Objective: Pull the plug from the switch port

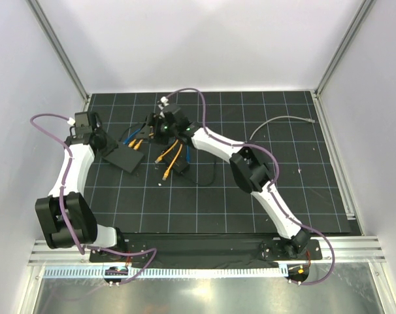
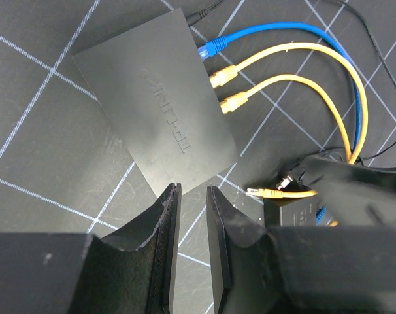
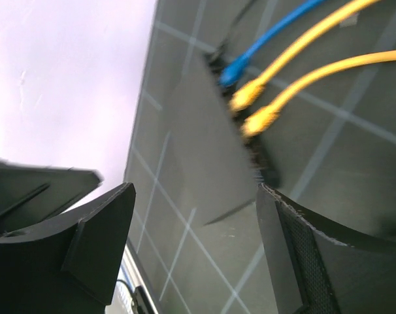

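The switch (image 1: 125, 157) is a flat black box lying on the gridded mat, left of centre. It fills the upper left wrist view (image 2: 159, 111) and shows blurred in the right wrist view (image 3: 204, 131). A blue plug (image 2: 211, 46) and two yellow plugs (image 2: 223, 77) (image 2: 234, 103) sit in its sockets. They also show in the right wrist view: blue plug (image 3: 236, 69), yellow plugs (image 3: 247, 95) (image 3: 260, 121). My left gripper (image 2: 191, 190) hovers at the switch's near corner, jaws a narrow gap apart, holding nothing. My right gripper (image 3: 195, 203) is wide open and empty, above the mat just short of the plugs.
A smaller black brick (image 1: 180, 163) with a thin black cord (image 1: 204, 180) lies right of the switch, where the cables run. A loose yellow plug end (image 2: 266, 191) lies by it. A grey cable (image 1: 283, 121) lies at the back right. White walls enclose the mat.
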Robot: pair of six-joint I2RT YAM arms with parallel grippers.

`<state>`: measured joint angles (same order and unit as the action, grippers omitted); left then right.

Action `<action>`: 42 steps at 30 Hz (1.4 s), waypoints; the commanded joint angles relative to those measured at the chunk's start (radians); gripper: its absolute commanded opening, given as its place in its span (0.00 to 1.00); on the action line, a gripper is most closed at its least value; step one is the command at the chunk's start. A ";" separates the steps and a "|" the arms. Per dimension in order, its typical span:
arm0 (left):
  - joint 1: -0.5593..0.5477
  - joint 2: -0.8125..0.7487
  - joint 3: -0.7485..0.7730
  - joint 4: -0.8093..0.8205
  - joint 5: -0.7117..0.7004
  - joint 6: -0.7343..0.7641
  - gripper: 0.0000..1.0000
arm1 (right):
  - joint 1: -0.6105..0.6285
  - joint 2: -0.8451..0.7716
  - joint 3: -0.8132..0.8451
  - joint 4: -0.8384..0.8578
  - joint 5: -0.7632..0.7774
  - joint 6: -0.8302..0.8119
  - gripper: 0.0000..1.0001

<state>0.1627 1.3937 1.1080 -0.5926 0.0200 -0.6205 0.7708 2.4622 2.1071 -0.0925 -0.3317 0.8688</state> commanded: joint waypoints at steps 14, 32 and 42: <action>0.011 0.110 -0.011 0.042 0.038 -0.018 0.25 | 0.038 0.145 0.197 -0.016 0.037 0.055 0.61; 0.011 0.168 -0.011 0.050 0.064 -0.031 0.25 | 0.042 0.273 0.295 0.014 0.043 0.102 0.56; 0.011 0.169 -0.007 0.043 0.063 -0.025 0.25 | 0.048 0.337 0.333 0.046 0.033 0.151 0.48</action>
<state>0.1669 1.5589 1.1004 -0.5728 0.0696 -0.6476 0.8108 2.7770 2.3920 -0.0872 -0.2981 0.9916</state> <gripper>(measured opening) 0.254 0.484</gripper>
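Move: From the right hand the nearer yellow plug in the switch is about 9 cm left, 2 cm back and 11 cm below. The second yellow plug is roughly 11 cm left and level with the hand. The blue plug lies some 14 cm left, 1 cm ahead. The left hand has the switch's middle about 3 cm ahead, 1 cm left and 13 cm below, with the nearer yellow plug roughly 8 cm ahead and 6 cm right. Heading for the row of plugs, the right hand first slips a couple of centimetres left, then sinks about 8 cm while easing further left towards the nearer yellow plug, its fingers narrowing from wide to about half open without reaching it. The left hand drops some 5 cm towards the switch, tipping slightly downward with its fingers kept narrowly open, then holds there above it. ##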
